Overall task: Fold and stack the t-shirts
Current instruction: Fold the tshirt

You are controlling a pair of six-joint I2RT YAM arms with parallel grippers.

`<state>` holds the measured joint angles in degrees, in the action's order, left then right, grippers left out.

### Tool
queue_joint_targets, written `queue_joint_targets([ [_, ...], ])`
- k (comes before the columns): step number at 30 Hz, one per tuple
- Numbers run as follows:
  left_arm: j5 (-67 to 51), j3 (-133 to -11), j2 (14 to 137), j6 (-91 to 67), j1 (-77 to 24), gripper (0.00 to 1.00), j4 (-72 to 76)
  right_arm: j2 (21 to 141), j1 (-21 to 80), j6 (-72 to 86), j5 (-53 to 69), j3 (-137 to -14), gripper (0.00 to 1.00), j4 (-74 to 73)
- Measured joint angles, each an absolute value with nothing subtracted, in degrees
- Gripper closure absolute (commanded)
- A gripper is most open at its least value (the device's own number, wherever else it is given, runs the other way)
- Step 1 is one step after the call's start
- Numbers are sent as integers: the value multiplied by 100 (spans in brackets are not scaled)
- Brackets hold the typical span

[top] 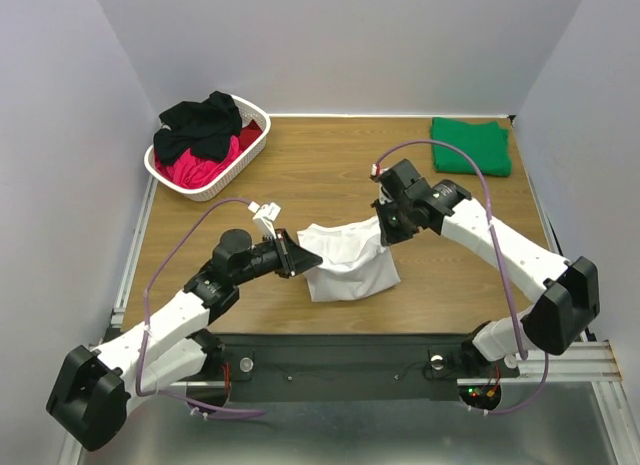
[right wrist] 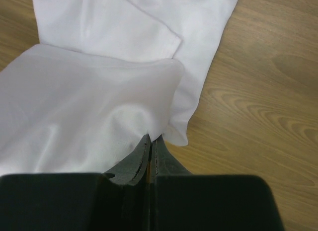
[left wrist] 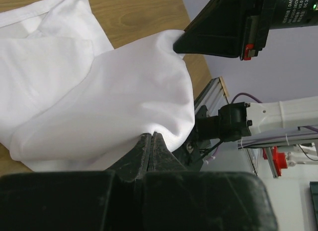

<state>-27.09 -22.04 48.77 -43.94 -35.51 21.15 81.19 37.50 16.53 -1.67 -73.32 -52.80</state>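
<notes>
A white t-shirt (top: 345,257) lies partly folded at the table's middle, its upper layer lifted between the two arms. My left gripper (top: 292,257) is shut on the shirt's left edge; in the left wrist view the cloth (left wrist: 99,102) runs into the closed gripper (left wrist: 152,135). My right gripper (top: 385,232) is shut on the shirt's right edge, and its wrist view shows white fabric (right wrist: 89,107) pinched at the gripper (right wrist: 151,138). A folded green t-shirt (top: 470,145) lies at the back right. Black (top: 198,125) and red/pink (top: 205,167) t-shirts are heaped in the basket.
A white lattice basket (top: 250,153) stands at the back left corner. The wooden table (top: 330,175) is walled by grey panels on three sides. A metal rail (top: 400,370) runs along the near edge by the arm bases.
</notes>
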Motion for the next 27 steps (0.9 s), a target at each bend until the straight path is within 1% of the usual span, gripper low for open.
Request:
queue_joint_targets([
  [13, -2355, -1632, 5041, -4805, -3234, 100, 2722, 9118, 3374, 1372, -370, -7889, 100, -4917],
  [22, -2373, -1577, 6230, -4880, -2917, 100, 3507, 9808, 3002, 1256, -309, -8125, 100, -4617],
  [27, -2386, -1592, 6692, -4882, -2755, 100, 3800, 10224, 2932, 1199, -248, -8449, 100, -4462],
])
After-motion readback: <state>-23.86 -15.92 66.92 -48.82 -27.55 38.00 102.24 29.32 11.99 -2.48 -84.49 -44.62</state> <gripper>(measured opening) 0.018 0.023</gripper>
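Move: Both hands hold the gathered near edge of the white t-shirt. Its collar end lies on the table roughly 13 cm ahead of the right hand and 12 cm to its left, 13 cm below; from the left hand it is some 18 cm ahead, 4 cm right and 15 cm below. The folded green shirt lies about 36 cm ahead of the right hand and 32 cm to its right; the basket stands some 39 cm ahead of the left hand and 35 cm to its left. Still pinching the white t-shirt in shut fingers, both hands carry the held edge over towards the collar end. The right goes mostly forward, about 10 cm, sinking 5 cm. The left chiefly sinks, some 8 cm, while going forward about 6 cm and a little left, turning slightly counter-clockwise and tipping a little. ##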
